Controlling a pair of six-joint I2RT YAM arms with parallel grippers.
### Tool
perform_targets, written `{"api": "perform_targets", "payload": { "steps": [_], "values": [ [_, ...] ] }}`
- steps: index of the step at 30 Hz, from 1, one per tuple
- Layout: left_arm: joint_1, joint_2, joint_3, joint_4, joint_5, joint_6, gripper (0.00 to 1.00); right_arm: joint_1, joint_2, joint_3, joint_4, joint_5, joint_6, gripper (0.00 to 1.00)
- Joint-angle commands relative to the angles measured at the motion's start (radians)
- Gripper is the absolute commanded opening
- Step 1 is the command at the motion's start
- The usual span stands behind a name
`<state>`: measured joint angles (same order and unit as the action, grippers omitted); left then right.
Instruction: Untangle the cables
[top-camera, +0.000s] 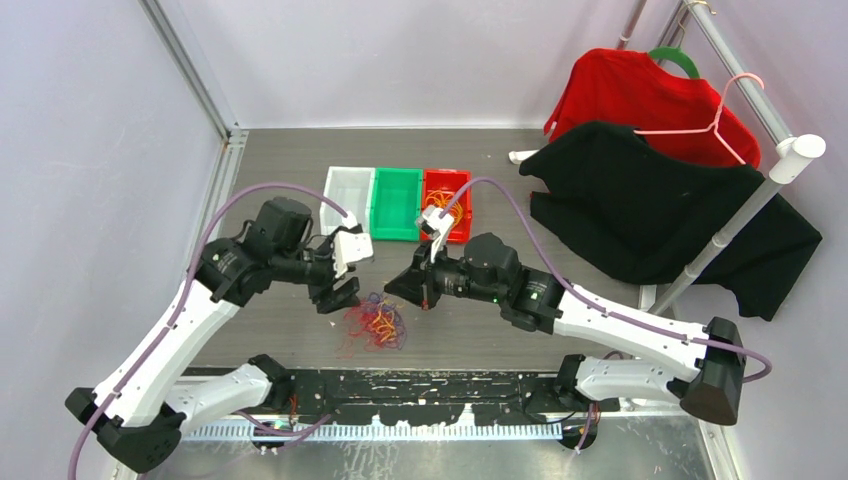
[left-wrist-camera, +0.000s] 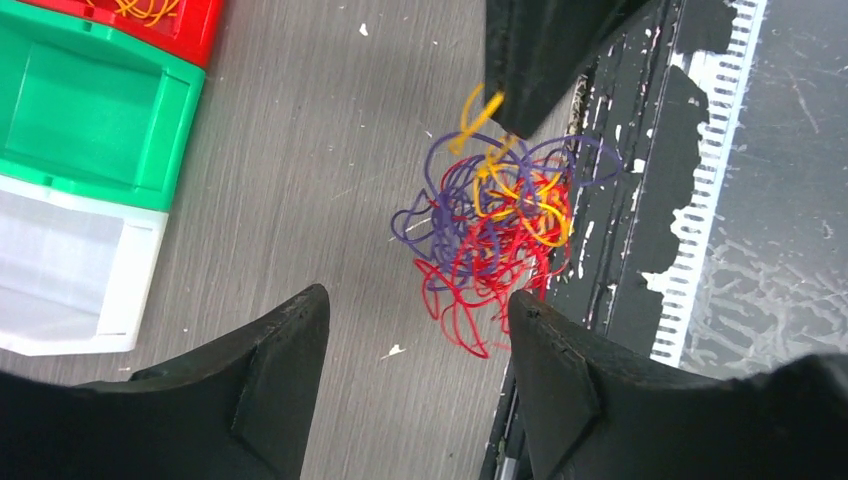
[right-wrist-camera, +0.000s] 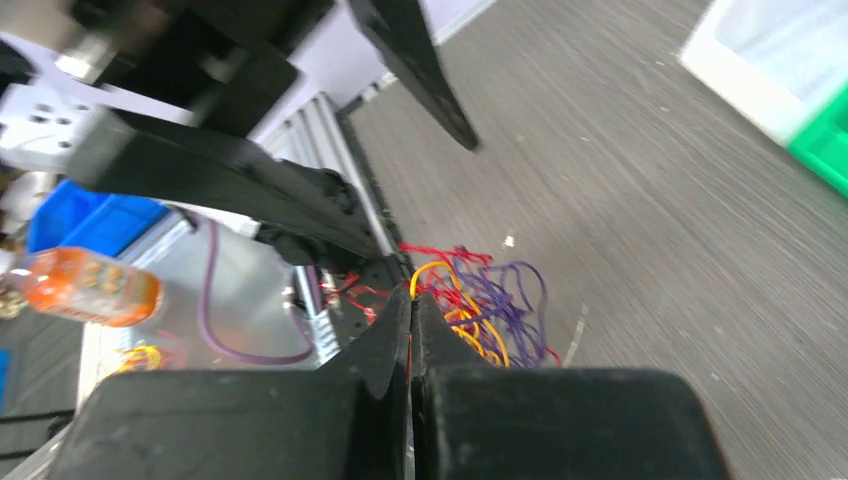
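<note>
The cables (top-camera: 375, 322) lie as one fist-sized tangle of red, purple and orange-yellow strands on the grey table near its front edge. In the left wrist view the cables (left-wrist-camera: 495, 225) sit just beyond my left gripper (left-wrist-camera: 418, 300), which stands open with nothing between its fingers. My left gripper (top-camera: 338, 298) hovers at the tangle's left. My right gripper (top-camera: 425, 302) is to the tangle's right, and in its own view the right gripper (right-wrist-camera: 411, 295) is shut on an orange-yellow strand (right-wrist-camera: 432, 270) that rises out of the clump (right-wrist-camera: 490, 305).
Three bins stand side by side at the back: white (top-camera: 345, 195), green (top-camera: 397, 200) and red (top-camera: 447, 190), the red one holding orange strands. A rack (top-camera: 745, 215) with red and black garments fills the right. The black perforated rail (top-camera: 420, 385) runs along the front edge.
</note>
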<state>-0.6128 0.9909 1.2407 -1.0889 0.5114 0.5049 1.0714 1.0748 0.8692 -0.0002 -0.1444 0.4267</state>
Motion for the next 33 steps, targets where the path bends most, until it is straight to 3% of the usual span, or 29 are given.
{"api": "perform_targets", "payload": {
  "steps": [1,12,17,22,27,30,33],
  "values": [
    [0.005,-0.067,-0.068,0.206,0.044,0.006,0.65,0.004,0.028,0.088,0.127,-0.185,0.046,0.01],
    [0.006,-0.142,-0.066,0.258,0.143,-0.065,0.57,0.004,0.058,0.088,0.219,-0.273,0.147,0.01],
    [0.003,-0.168,-0.065,0.217,0.265,-0.029,0.55,0.004,0.064,0.090,0.226,-0.293,0.159,0.01],
    [-0.001,-0.155,-0.062,0.194,0.281,-0.003,0.47,0.003,0.077,0.097,0.227,-0.302,0.171,0.01],
    [-0.001,-0.151,-0.066,0.192,0.291,-0.017,0.33,0.004,0.079,0.093,0.229,-0.297,0.180,0.01],
    [-0.002,-0.161,-0.084,0.224,0.262,-0.037,0.14,0.004,0.080,0.091,0.236,-0.296,0.188,0.01],
    [-0.002,-0.176,-0.107,0.257,0.222,-0.060,0.04,0.004,0.076,0.084,0.236,-0.288,0.190,0.01]
  ]
}}
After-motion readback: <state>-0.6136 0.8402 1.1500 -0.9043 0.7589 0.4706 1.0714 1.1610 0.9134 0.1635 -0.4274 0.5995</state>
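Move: The yellow cable strand shut in the right gripper's tips lies about 6 cm to the right of the left hand and 1 cm ahead, level with it. The tangle dangles some 12 cm below the left hand, 4 cm right and 2 cm back; the green box stands about 26 cm ahead, 8 cm right and 23 cm below. From the right hand, the left gripper's open fingers lie roughly 7 cm left, 1 cm back and 1 cm lower. Bring the left gripper up about 4 cm, back 3 and a little right, levelling its downward-slanting fingers by some 15 degrees. Meanwhile carry the pinched strand in the right gripper back, up and left, about 6 cm in all, turning counter-clockwise, until the tips meet. Then close the left fingers on the yellow strand right beside the right tips, keeping the right grip shut. ##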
